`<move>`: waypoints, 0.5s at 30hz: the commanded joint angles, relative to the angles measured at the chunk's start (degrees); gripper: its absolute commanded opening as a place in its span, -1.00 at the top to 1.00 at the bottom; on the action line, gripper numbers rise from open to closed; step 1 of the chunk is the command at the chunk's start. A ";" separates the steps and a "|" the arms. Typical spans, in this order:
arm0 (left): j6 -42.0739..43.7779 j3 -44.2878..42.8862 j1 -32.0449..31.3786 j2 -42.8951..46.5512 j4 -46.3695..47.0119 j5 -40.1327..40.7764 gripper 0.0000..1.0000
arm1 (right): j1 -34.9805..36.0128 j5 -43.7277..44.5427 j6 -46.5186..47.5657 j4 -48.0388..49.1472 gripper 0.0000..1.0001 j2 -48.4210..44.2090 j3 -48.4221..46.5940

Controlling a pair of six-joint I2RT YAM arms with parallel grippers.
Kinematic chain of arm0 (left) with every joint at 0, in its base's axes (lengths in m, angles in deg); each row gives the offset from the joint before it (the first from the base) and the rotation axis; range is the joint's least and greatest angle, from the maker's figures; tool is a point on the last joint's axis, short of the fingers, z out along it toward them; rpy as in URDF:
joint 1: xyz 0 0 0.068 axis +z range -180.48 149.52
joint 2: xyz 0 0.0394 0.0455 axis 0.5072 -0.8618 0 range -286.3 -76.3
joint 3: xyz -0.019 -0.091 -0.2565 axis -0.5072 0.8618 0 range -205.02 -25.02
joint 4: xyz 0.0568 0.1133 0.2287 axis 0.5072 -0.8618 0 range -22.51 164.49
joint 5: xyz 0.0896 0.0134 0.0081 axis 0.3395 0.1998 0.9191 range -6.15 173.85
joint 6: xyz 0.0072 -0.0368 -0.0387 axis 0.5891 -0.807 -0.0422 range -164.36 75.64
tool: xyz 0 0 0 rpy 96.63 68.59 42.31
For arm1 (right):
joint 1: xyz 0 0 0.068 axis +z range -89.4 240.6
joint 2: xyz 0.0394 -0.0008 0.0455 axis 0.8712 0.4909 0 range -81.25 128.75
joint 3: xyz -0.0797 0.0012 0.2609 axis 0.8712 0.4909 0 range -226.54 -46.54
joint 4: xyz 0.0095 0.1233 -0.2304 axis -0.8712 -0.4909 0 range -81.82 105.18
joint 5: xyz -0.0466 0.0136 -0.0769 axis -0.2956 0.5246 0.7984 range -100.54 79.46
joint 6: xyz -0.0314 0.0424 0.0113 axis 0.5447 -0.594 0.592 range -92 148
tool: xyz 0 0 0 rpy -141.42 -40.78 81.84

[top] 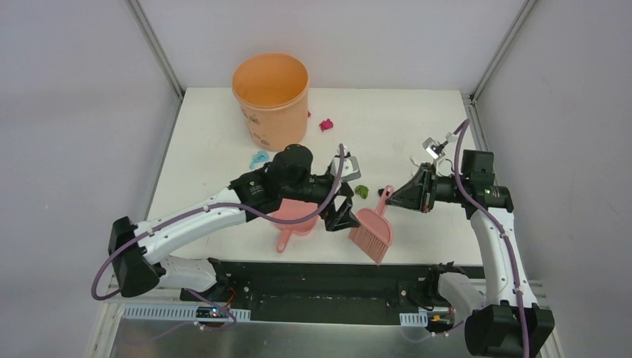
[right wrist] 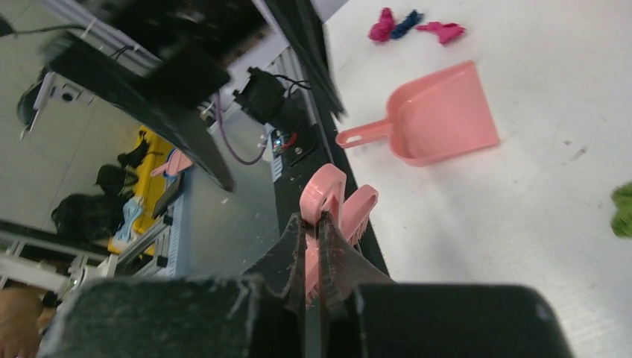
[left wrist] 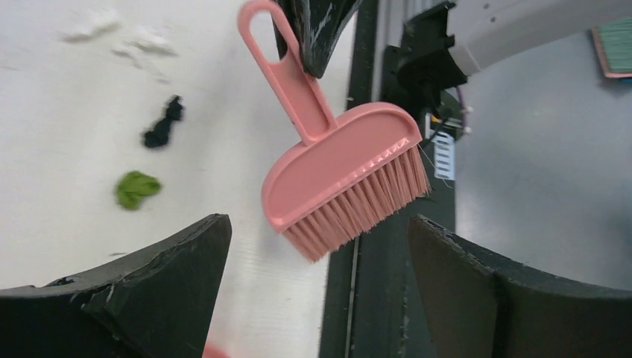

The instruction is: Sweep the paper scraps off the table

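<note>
My right gripper [top: 393,197] is shut on the handle of the pink hand brush [top: 372,233], which hangs bristles-down over the table [top: 402,142] near its front rail. In the right wrist view the jaws [right wrist: 313,224] pinch the handle loop. My left gripper [top: 348,212] stands open just left of the brush head, apart from it, with nothing between its fingers [left wrist: 175,287]. Paper scraps lie scattered: green [top: 362,191], magenta [top: 326,124], light blue [top: 258,158]. Green [left wrist: 136,188] and black [left wrist: 164,123] wads show in the left wrist view beside the brush [left wrist: 343,171].
The pink dustpan [top: 294,216] lies flat on the table, partly under my left arm, and shows whole in the right wrist view [right wrist: 440,115]. An orange bucket [top: 270,97] stands at the back left. Magenta [right wrist: 381,24] and dark blue [right wrist: 406,22] scraps lie beyond the dustpan.
</note>
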 commanded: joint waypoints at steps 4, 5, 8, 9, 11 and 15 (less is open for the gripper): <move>-12.07 6.70 0.44 -8.13 20.90 -17.65 -0.66 | 3.46 -8.06 4.04 -1.87 1.00 -0.54 -4.15; -12.59 6.83 0.38 -8.93 21.86 -18.84 -0.59 | 3.59 -7.85 4.00 -2.10 1.00 -0.64 -4.08; -12.75 6.70 0.44 -10.76 22.61 -20.18 -0.40 | 3.71 -7.88 3.96 -2.32 1.00 -0.78 -3.93; -12.68 6.75 0.50 -11.18 22.89 -20.60 -0.30 | 3.74 -7.75 3.96 -2.29 1.00 -0.76 -3.93; -12.57 6.76 0.55 -11.77 22.95 -21.76 -0.06 | 3.71 -7.03 4.16 -2.35 1.00 -0.80 -3.65; -11.66 6.16 0.75 -12.08 20.81 -23.46 0.55 | 3.71 -3.80 4.89 -2.40 1.00 -1.12 -2.40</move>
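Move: The pink brush head, held by its handle in the right fingers, is about 7 cm to the left hand's right, 3 cm back and 6 cm lower. On the table some 22 cm below the left hand lie the dustpan, 16 cm left and 12 cm ahead, and the green scrap, 6 cm right and 18 cm ahead. From the right hand the brush head is about 4 cm left, 5 cm back and 6 cm below. The open left hand drops about 7 cm, with some 4 cm each to the right and back, to the brush head's left edge, rolling roughly 20 degrees so its forward side dips and turning slightly clockwise, then nearly stops there while its fingers close from wide to about a third open, one on each side of that edge. Meanwhile the right hand keeps its pinch on the handle end and eases the brush back and up about 2 cm each, with a little leftward travel and a slight counter-clockwise turn, both fading as the left fingers close. ##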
